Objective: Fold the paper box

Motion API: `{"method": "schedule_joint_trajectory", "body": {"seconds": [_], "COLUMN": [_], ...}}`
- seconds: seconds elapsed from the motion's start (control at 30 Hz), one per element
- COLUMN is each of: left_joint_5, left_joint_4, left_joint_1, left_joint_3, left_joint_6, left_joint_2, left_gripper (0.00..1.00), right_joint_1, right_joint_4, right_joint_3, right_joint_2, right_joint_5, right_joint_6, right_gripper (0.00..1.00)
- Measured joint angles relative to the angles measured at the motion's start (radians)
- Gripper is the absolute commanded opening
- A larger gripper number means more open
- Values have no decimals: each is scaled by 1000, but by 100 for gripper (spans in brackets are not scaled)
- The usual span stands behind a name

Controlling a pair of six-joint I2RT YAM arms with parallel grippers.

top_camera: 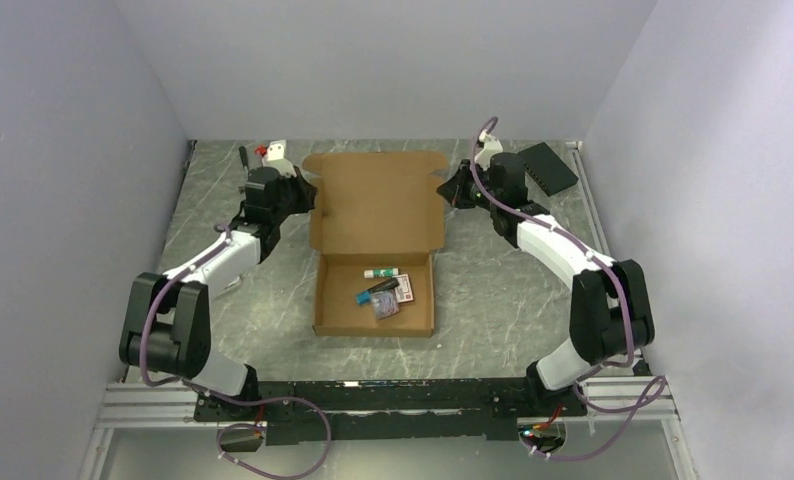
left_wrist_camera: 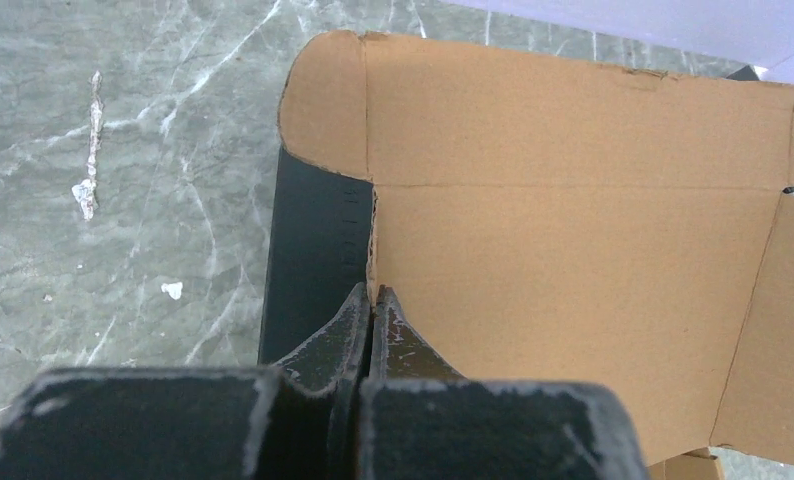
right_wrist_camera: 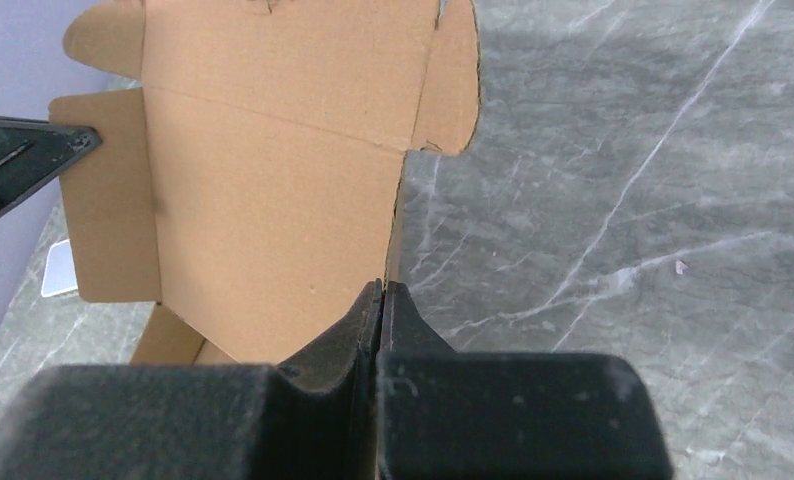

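The paper box (top_camera: 373, 320) is brown cardboard in the middle of the table. Its tray is nearest me and its lid (top_camera: 376, 205) is raised behind it, with rounded tabs at the top corners. My left gripper (top_camera: 310, 200) is shut on the lid's left edge (left_wrist_camera: 375, 240); the cardboard runs between its fingertips (left_wrist_camera: 373, 296). My right gripper (top_camera: 445, 190) is shut on the lid's right edge (right_wrist_camera: 393, 230), and its tips (right_wrist_camera: 384, 290) pinch the cardboard. Inside the tray lie a small tube (top_camera: 381, 272) and a packet (top_camera: 383, 303).
A flat black notebook (top_camera: 551, 166) lies at the back right beside the right arm. A small white and red item (top_camera: 273, 152) sits at the back left. A black flat panel (left_wrist_camera: 313, 260) shows just left of the lid edge. Walls close in on three sides.
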Motion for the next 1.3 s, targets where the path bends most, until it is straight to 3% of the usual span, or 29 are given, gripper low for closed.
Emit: {"method": "schedule_joint_trajectory", "body": {"seconds": [0.4,0.8,0.97,1.3], "left_joint_5": [-89,-113,-114,-150], "left_joint_4": [260,444,513,676], "left_joint_1": [-74,-149,-161,-221], "left_joint_3": [-239,-211,-164,-199], "left_joint_6": [7,132,190,286], "left_joint_2": [-159,-73,-6,39], "left_gripper": [0,0,0,0], "right_joint_1": [51,56,56,55], "right_joint_4": [152,327,477,655], "right_joint_3": [-161,-206,-253,-375], "right_joint_2": [-174,-175,-160,-158], "right_joint_5": [153,292,338,397], "right_joint_6": [-66,-204,-252,-261], "right_gripper": [0,0,0,0]}}
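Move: Some 22 cm back towards the base from the left hand, 12 cm to its right and 15 cm below lies the paper box's tray, the lid gripped between the two hands; from the right hand the tray is about 21 cm back, 13 cm left and 16 cm down. A black case lies 2 cm ahead and 3 cm left of the left hand, about 16 cm under it. The glue tube in the tray is roughly 17 cm back and 14 cm right of that hand, 15 cm down. Swinging the lid steeper by its two side edges, both shut grippers keep their pinch and travel right about 6 cm while rising some 5 cm, fingers tipping up about 30 degrees. Both first draw back, the left 3.5 cm and the right 2 cm, then return forward; the right hand also turns clockwise and sinks slightly at the end. ##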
